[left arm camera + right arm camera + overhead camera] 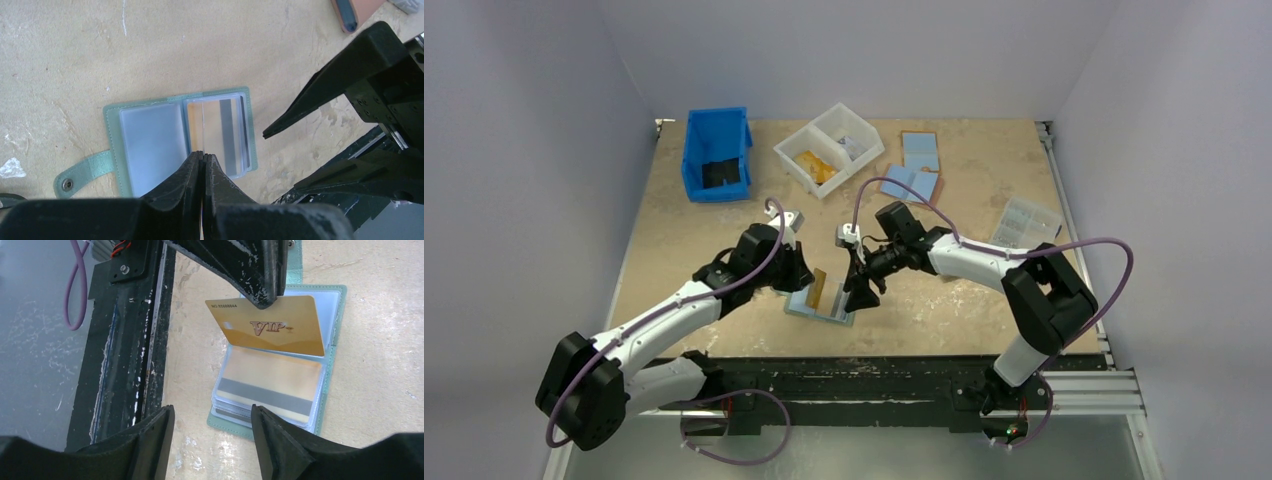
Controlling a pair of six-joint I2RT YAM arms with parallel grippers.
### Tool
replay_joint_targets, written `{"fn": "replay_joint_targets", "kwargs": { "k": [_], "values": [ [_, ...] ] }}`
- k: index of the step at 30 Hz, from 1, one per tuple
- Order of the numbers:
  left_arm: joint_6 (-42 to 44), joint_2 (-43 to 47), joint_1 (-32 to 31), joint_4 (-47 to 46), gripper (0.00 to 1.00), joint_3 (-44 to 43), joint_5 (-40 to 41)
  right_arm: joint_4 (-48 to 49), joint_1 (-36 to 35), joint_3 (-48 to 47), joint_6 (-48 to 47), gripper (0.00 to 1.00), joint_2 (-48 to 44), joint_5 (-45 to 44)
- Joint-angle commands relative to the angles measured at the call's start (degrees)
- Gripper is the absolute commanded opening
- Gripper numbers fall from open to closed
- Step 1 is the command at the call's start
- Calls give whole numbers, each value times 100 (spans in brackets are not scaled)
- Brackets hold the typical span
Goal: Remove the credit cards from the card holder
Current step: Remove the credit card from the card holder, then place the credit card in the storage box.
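The teal card holder (824, 303) lies open on the table, snap tab (82, 175) to one side, clear sleeves up. My left gripper (807, 272) is shut on a gold credit card (272, 327) marked VIP and holds it upright above the holder's fold; in the left wrist view the card (203, 127) shows edge-on between my shut fingertips (203, 155). Another gold card with a grey stripe (270, 385) sits in the top sleeve, with darker cards under it. My right gripper (211, 415) is open and empty, just above the holder's (332, 355) near corner.
A blue bin (717, 153) and a white divided tray (829, 148) stand at the back. Light-blue-and-brown wallets (916, 170) and a clear plastic box (1026, 222) lie at the back right. A salmon-pink wallet (357, 12) lies nearby. The black rail (874, 375) borders the table's near edge.
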State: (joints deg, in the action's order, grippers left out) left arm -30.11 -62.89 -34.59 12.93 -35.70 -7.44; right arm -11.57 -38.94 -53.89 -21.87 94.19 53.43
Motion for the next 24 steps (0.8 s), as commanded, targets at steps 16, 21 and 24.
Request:
{"fn": "replay_joint_targets", "kwargs": {
  "k": [16, 21, 24],
  "values": [
    [403, -249, 31, -1060, 0, 97, -1303, -1002, 308, -1203, -1783, 87, 402, 397],
    [323, -228, 31, -1301, 0, 219, -1463, -1233, 309, -1368, -1942, 85, 740, 583],
    [283, -253, 35, -1523, 0, 255, -1557, -1231, 315, -1408, -1862, 84, 835, 670]
  ]
}}
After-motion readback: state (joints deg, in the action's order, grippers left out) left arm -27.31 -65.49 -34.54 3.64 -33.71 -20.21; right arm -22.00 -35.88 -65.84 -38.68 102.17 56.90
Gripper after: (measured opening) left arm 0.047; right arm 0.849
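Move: The gold VIP card hangs from the left fingertips, its middle about 2 cm below and 1 cm back and right. The half-open right gripper it is going to is some 8 cm right, 4 cm back and 2 cm lower. From the right hand the card is about 7 cm left, 3 cm ahead and level in height; the open card holder is 6 cm left, 1 cm ahead, 5 cm below; the brown card holder 21 cm right, 6 cm ahead. Rightwards by about 3.5 cm and slightly back, the left hand carries the card towards the right gripper, turning clockwise and rolling its left side down while keeping its shut grip. The right hand opens wider, arcs forward about 4 cm, rising then sinking again, and brings its open fingers to either side of the card without closing; whether they touch it can't be seen. ##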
